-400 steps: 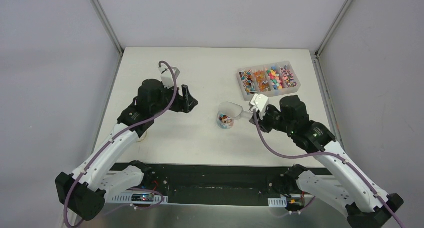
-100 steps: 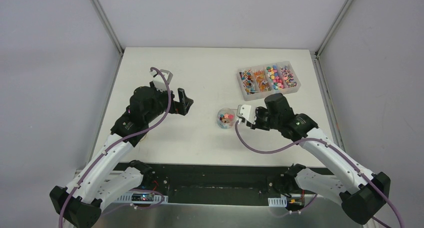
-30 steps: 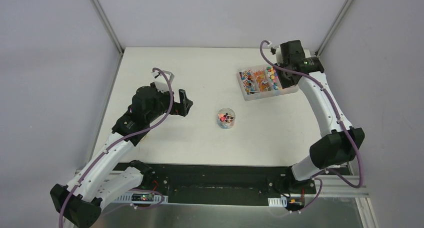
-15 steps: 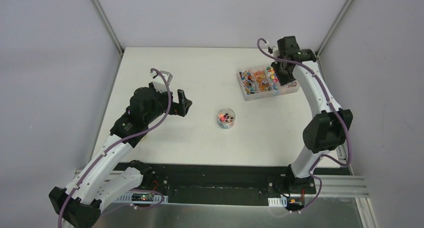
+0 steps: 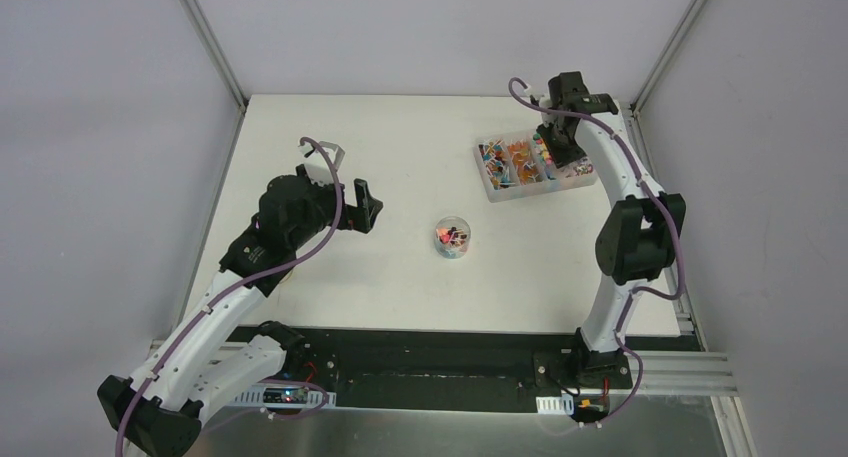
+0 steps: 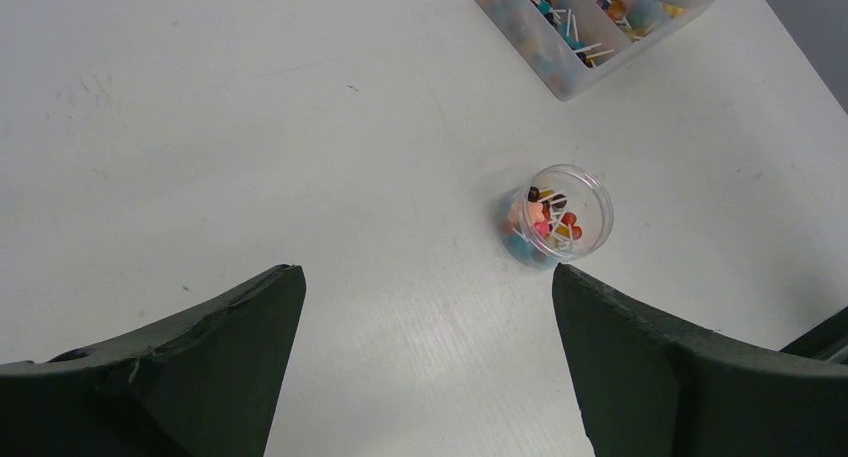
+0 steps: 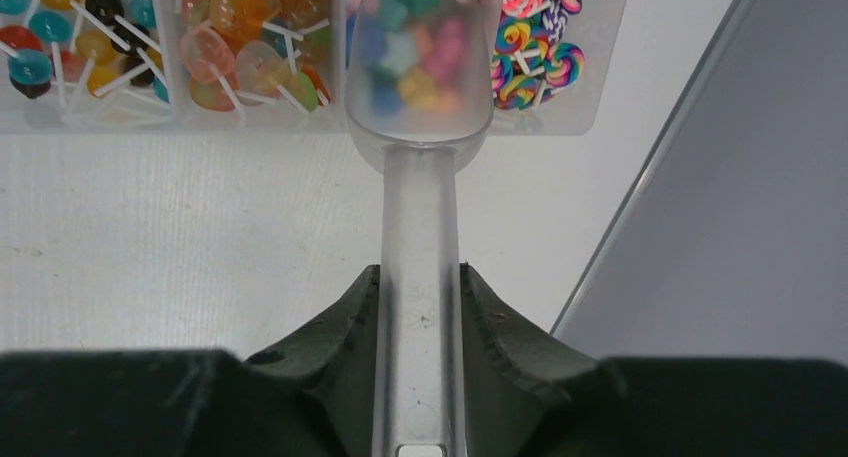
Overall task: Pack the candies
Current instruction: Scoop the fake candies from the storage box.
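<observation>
The candies (image 5: 545, 155) lie sorted in a clear divided box (image 5: 492, 189) at the back right: lollipops, stars and swirls (image 7: 240, 37). More candies fill a small round clear jar (image 5: 452, 237) mid-table, which the left wrist view shows too as the jar (image 6: 556, 217). My right gripper (image 7: 420, 272) is shut on the handle of a clear plastic scoop (image 7: 420, 127). The scoop's bowl sits over the box's third compartment, and candies blur through it. In the top view the right gripper (image 5: 561, 137) hangs over the box. My left gripper (image 5: 365, 205) is open and holds nothing, left of the jar.
The box (image 7: 100, 122) lies close to the table's right edge, where a metal frame post (image 7: 660, 157) and grey wall rise. The right arm's elbow (image 5: 640, 239) stands tall over the table's right side. Bare white tabletop (image 6: 300, 127) spreads between the left gripper's fingers (image 6: 200, 367).
The right arm has swung its elbow in and upright. Its gripper with the scoop has shifted right and down over the box. The left arm and jar have stayed put.
</observation>
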### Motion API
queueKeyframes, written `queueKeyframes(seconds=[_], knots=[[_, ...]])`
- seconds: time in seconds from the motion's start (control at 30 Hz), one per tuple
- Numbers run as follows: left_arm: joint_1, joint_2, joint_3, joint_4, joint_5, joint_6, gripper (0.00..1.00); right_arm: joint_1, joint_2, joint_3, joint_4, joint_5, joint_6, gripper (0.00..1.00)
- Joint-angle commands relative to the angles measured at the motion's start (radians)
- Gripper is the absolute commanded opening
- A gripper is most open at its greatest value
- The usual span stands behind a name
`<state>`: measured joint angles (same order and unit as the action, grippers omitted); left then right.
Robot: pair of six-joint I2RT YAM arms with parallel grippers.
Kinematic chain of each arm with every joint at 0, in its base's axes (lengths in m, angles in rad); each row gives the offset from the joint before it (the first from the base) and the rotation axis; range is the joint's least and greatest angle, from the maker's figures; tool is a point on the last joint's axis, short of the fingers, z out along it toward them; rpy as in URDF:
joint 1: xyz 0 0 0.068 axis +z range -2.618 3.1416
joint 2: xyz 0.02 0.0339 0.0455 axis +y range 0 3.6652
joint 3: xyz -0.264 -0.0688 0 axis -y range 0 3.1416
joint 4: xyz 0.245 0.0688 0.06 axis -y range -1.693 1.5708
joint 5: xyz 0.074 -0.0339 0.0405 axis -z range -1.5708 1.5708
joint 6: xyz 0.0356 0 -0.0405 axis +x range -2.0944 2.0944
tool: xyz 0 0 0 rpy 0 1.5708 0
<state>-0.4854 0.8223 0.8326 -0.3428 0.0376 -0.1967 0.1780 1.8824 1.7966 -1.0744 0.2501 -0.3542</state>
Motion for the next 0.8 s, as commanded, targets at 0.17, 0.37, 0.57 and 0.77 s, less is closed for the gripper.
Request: queueKeyframes(seconds=[0.17, 0.37, 0.57, 0.77], knots=[[-0.01, -0.03, -0.006, 0.042, -0.021, 0.014, 0.99, -0.009, 0.069, 0.023, 0.094, -0.07, -0.018, 0.0], [-0.01, -0.035, -0.006, 0.043, -0.025, 0.015, 0.99, -0.017, 0.021, -0.109, 0.228, -0.081, -0.017, 0.0], [-0.01, -0.035, -0.006, 0.042, -0.024, 0.016, 0.99, -0.029, -0.055, -0.263, 0.362, -0.082, -0.014, 0.0], [-0.01, -0.035, -0.006, 0.043, -0.022, 0.016, 0.99, -0.043, -0.125, -0.377, 0.475, -0.107, -0.002, 0.0]])
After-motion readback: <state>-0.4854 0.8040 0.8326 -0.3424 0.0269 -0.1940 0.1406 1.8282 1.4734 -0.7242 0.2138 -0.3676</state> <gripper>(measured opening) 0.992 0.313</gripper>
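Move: The star-candy compartment, third from the left in the storage box, has its middle about 7 cm ahead of the right hand, 2 cm left and 10 cm below. The rainbow-lollipop compartment adjoins it, 8 cm ahead and 3 cm right of the hand; the orange-lollipop one lies 6 cm ahead, 7 cm left. The round jar stands some 9 cm back and 21 cm left. From the left hand, the star-candy compartment is about 13 cm ahead, 36 cm right, 18 cm below. Lower the right gripper about 6 cm so the scoop's bowl goes down into the star-candy compartment, keeping the fingers shut on the handle. Reach some 2 cm forward during the first half of the descent, then draw back nearly as far while still sinking, with hardly any turn of the wrist. ##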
